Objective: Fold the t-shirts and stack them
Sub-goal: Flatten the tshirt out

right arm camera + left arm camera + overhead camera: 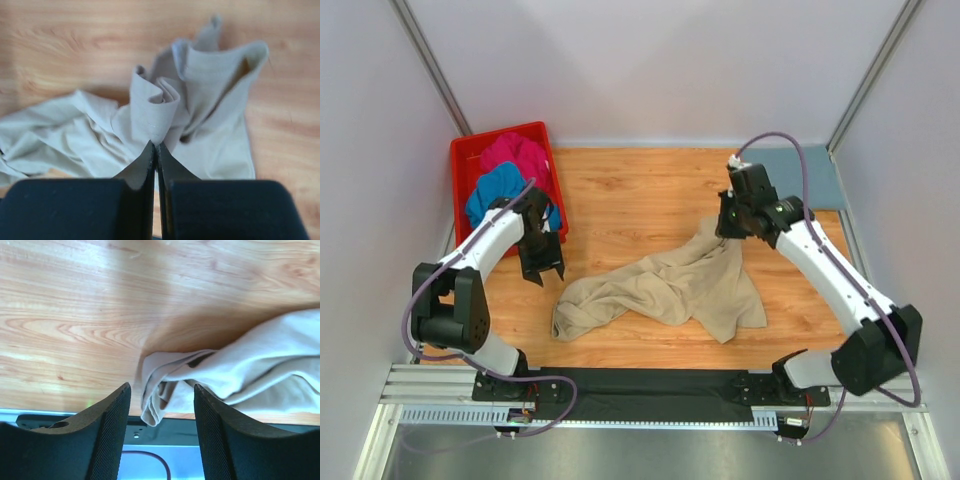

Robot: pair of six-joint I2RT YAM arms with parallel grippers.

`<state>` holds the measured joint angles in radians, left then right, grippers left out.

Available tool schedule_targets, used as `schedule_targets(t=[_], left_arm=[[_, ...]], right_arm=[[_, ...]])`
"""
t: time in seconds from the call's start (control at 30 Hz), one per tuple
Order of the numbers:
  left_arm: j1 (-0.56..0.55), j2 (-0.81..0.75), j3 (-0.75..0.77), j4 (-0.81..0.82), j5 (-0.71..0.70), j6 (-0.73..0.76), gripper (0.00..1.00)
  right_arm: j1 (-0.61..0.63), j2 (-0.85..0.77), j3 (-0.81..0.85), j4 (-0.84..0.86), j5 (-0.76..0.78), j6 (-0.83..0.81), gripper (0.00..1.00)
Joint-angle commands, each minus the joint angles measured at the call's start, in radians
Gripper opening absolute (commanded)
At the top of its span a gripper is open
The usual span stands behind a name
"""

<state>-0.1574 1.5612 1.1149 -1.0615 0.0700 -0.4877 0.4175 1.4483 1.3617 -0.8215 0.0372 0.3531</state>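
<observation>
A crumpled beige t-shirt (675, 290) lies across the middle of the wooden table. My right gripper (156, 146) is shut on a hemmed fold of the beige t-shirt (155, 107), and in the top view that gripper (725, 232) holds the cloth's far right corner lifted. My left gripper (542, 272) hovers open just left of the shirt's near left end. In the left wrist view a bunched end of the beige t-shirt (160, 395) shows between the spread fingers (112, 427), untouched. A magenta t-shirt (515, 152) and a bright blue t-shirt (498, 192) lie in the bin.
A red plastic bin (462, 165) stands at the table's far left corner, close behind my left arm. A grey-blue panel (800, 175) lies at the far right. A black strip and metal rail (650, 395) run along the near edge.
</observation>
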Motion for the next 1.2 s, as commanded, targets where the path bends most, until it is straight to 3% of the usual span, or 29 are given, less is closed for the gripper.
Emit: schedule_targets(t=[0.0, 0.17, 0.27, 0.33, 0.37, 0.47, 0.57, 0.7, 0.8, 0.93, 1.17], left_arm=[[0.001, -0.064, 0.037, -0.019, 0.057, 0.018, 0.61], [0.001, -0.101, -0.018, 0.011, 0.148, 0.006, 0.62], [0.001, -0.099, -0.076, 0.046, 0.203, -0.018, 0.62], [0.001, -0.095, -0.111, 0.072, 0.243, -0.026, 0.62], [0.001, -0.096, -0.121, 0.084, 0.261, -0.032, 0.62], [0.001, -0.104, -0.158, 0.147, 0.361, -0.061, 0.61], [0.001, -0.135, -0.171, 0.163, 0.364, -0.083, 0.61], [0.001, -0.148, -0.144, 0.144, 0.337, -0.075, 0.62], [0.001, -0.139, -0.132, 0.129, 0.33, -0.061, 0.62], [0.001, -0.136, -0.141, 0.117, 0.329, -0.037, 0.62], [0.001, -0.145, -0.162, 0.13, 0.335, -0.032, 0.62]], right_arm=[[-0.002, -0.093, -0.203, -0.067, 0.047, 0.096, 0.0], [0.0, -0.3, -0.494, -0.128, 0.053, 0.309, 0.0], [-0.002, -0.354, -0.546, -0.177, 0.038, 0.389, 0.01], [-0.002, -0.364, -0.54, -0.195, 0.052, 0.408, 0.12], [-0.003, -0.359, -0.523, -0.227, 0.064, 0.434, 0.25], [-0.016, -0.295, -0.388, -0.298, 0.093, 0.478, 0.44], [-0.023, -0.181, -0.251, -0.41, 0.092, 0.578, 0.52], [-0.052, -0.117, -0.237, -0.429, 0.04, 0.69, 0.56], [-0.112, -0.118, -0.303, -0.311, -0.012, 0.637, 0.55], [-0.167, -0.083, -0.349, -0.2, -0.06, 0.344, 0.54], [-0.197, -0.114, -0.529, 0.07, -0.31, 0.189, 0.54]])
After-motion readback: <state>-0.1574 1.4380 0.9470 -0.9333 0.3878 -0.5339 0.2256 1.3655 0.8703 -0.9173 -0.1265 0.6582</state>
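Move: The right hand holds a raised part of the t-shirt; its right near part, where this goes, lies about 16 cm back, 6 cm right and 17 cm below, with the blue-grey mat some 16 cm ahead and 17 cm right of the hand. The left hand's target, the t-shirt's left end, is about 6 cm back, 6 cm right and 6 cm down; the red bin sits some 21 cm ahead and 9 cm left of that hand. The right hand sweeps the held cloth about 16 cm back, 11 down and a little right over the t-shirt's right part, opens to let go, rises and eases forward, then sinks again open, its fingers tipped steeper by some 30 degrees. The open left hand shifts mainly right, slightly back, towards the left end, rolling its left side down. ##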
